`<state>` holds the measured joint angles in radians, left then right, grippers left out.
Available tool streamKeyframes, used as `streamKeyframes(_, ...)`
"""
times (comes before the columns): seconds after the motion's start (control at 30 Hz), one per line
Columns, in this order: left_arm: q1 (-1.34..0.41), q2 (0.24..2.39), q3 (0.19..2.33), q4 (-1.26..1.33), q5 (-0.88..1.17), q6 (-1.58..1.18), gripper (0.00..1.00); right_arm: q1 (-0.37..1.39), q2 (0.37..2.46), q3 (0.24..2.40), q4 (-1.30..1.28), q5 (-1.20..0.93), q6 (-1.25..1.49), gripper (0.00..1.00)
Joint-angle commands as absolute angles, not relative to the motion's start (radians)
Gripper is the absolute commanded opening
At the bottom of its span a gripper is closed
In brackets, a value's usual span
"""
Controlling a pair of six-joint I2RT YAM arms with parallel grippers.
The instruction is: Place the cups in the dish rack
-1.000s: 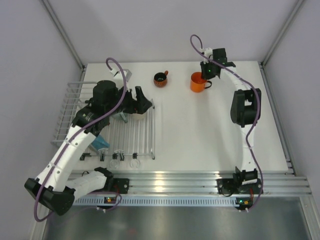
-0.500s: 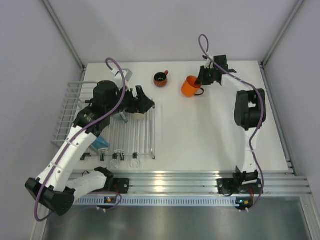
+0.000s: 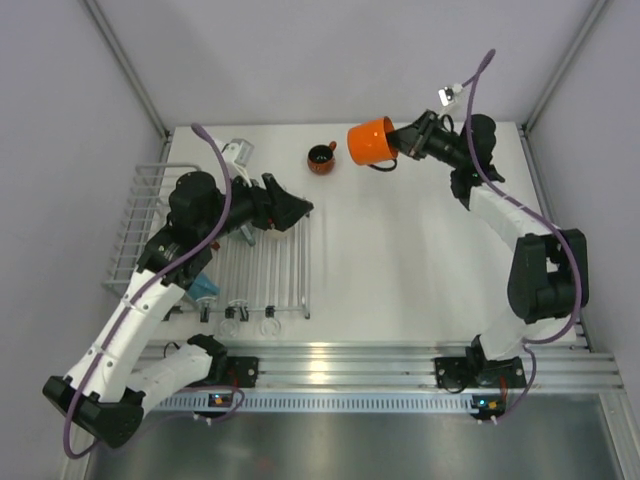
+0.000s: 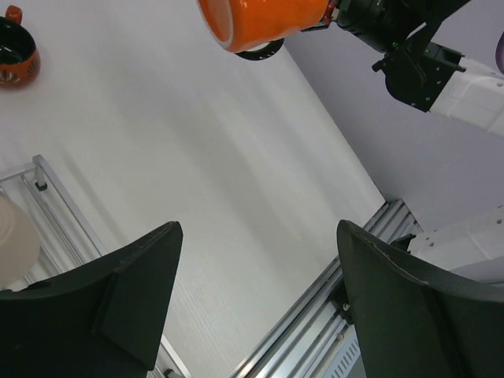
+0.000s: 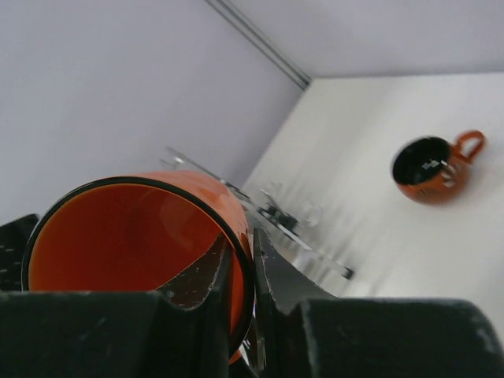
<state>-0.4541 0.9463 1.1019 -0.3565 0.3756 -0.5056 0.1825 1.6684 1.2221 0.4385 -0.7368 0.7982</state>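
My right gripper (image 3: pixel 402 141) is shut on the rim of the bright orange cup (image 3: pixel 371 141), one finger inside and one outside. It holds the cup in the air, tipped on its side, above the table's far edge. The wrist view looks into the cup (image 5: pixel 126 236) past the gripper (image 5: pixel 242 256). The small dark red cup (image 3: pixel 321 158) stands on the table just left of it. My left gripper (image 3: pixel 288 203) hangs open and empty over the dish rack (image 3: pixel 135 215). A cream cup (image 3: pixel 268 233) lies below it, and a grey-blue cup (image 3: pixel 203 287) sits nearer the front.
Two clear wheels sit at the rack's near edge. The rack's slatted section (image 3: pixel 285 275) reaches toward the table's middle. Grey walls close in the left, right and far sides. An aluminium rail (image 3: pixel 400 362) runs along the near edge.
The right arm has lifted the orange cup off the table, swung it up and left, and tipped it onto its side. The left arm has shifted slightly, its gripper still open.
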Motion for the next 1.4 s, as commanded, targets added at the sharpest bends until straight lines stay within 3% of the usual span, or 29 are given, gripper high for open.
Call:
streamKeyframes(0.0,-0.456,0.939,1.097,-0.224,0.429,-0.547,0.85,0.199,1.569,1.160,0.941,-0.790,1.151,0.00)
streamKeyframes(0.2,-0.454,0.919,1.046,-0.103,0.486,-0.607,0.84,0.244,1.491,1.040,1.238,-0.689,1.409,0.00)
streamKeyframes(0.3,-0.456,0.902,1.005,-0.010,0.521,-0.640,0.84,0.282,1.476,0.970,1.397,-0.542,1.521,0.00)
streamKeyframes(0.47,-0.456,0.905,0.968,0.129,0.529,-0.670,0.84,0.374,1.508,0.962,1.564,-0.411,1.592,0.00)
streamKeyframes(0.93,-0.456,0.914,0.936,0.264,0.526,-0.611,0.84,0.637,1.554,0.976,1.546,-0.158,1.623,0.00)
streamKeyframes(1.37,-0.457,0.919,0.897,0.336,0.564,-0.617,0.84,0.730,1.571,0.976,1.542,-0.140,1.695,0.00)
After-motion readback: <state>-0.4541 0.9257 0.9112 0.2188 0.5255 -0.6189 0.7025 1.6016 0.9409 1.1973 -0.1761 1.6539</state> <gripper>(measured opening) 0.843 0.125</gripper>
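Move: The orange mug, already in the right hand, is some 19 cm ahead of the left hand, 16 cm to its right and about 4 cm lower. From the right hand, the waiting left gripper is about 19 cm back, 21 cm left and slightly higher. The black-orange cup stands on the table 13 cm ahead of the right hand, 15 cm left and 26 cm down. In the rack, a beige cup sits roughly 12 cm ahead of the left hand, 5 cm left and 26 cm below. Keeping its pinch on the orange mug's rim, the right hand brings the mug back and left towards the left gripper, about 14 cm back and 13 cm left, rising some 11 cm, mostly early on, while rolling about 50 degrees so its fingers tip up. The left hand, fingers staying open, rises about 5 cm, shifts slightly right and tips its fingers up some 20 degrees. ##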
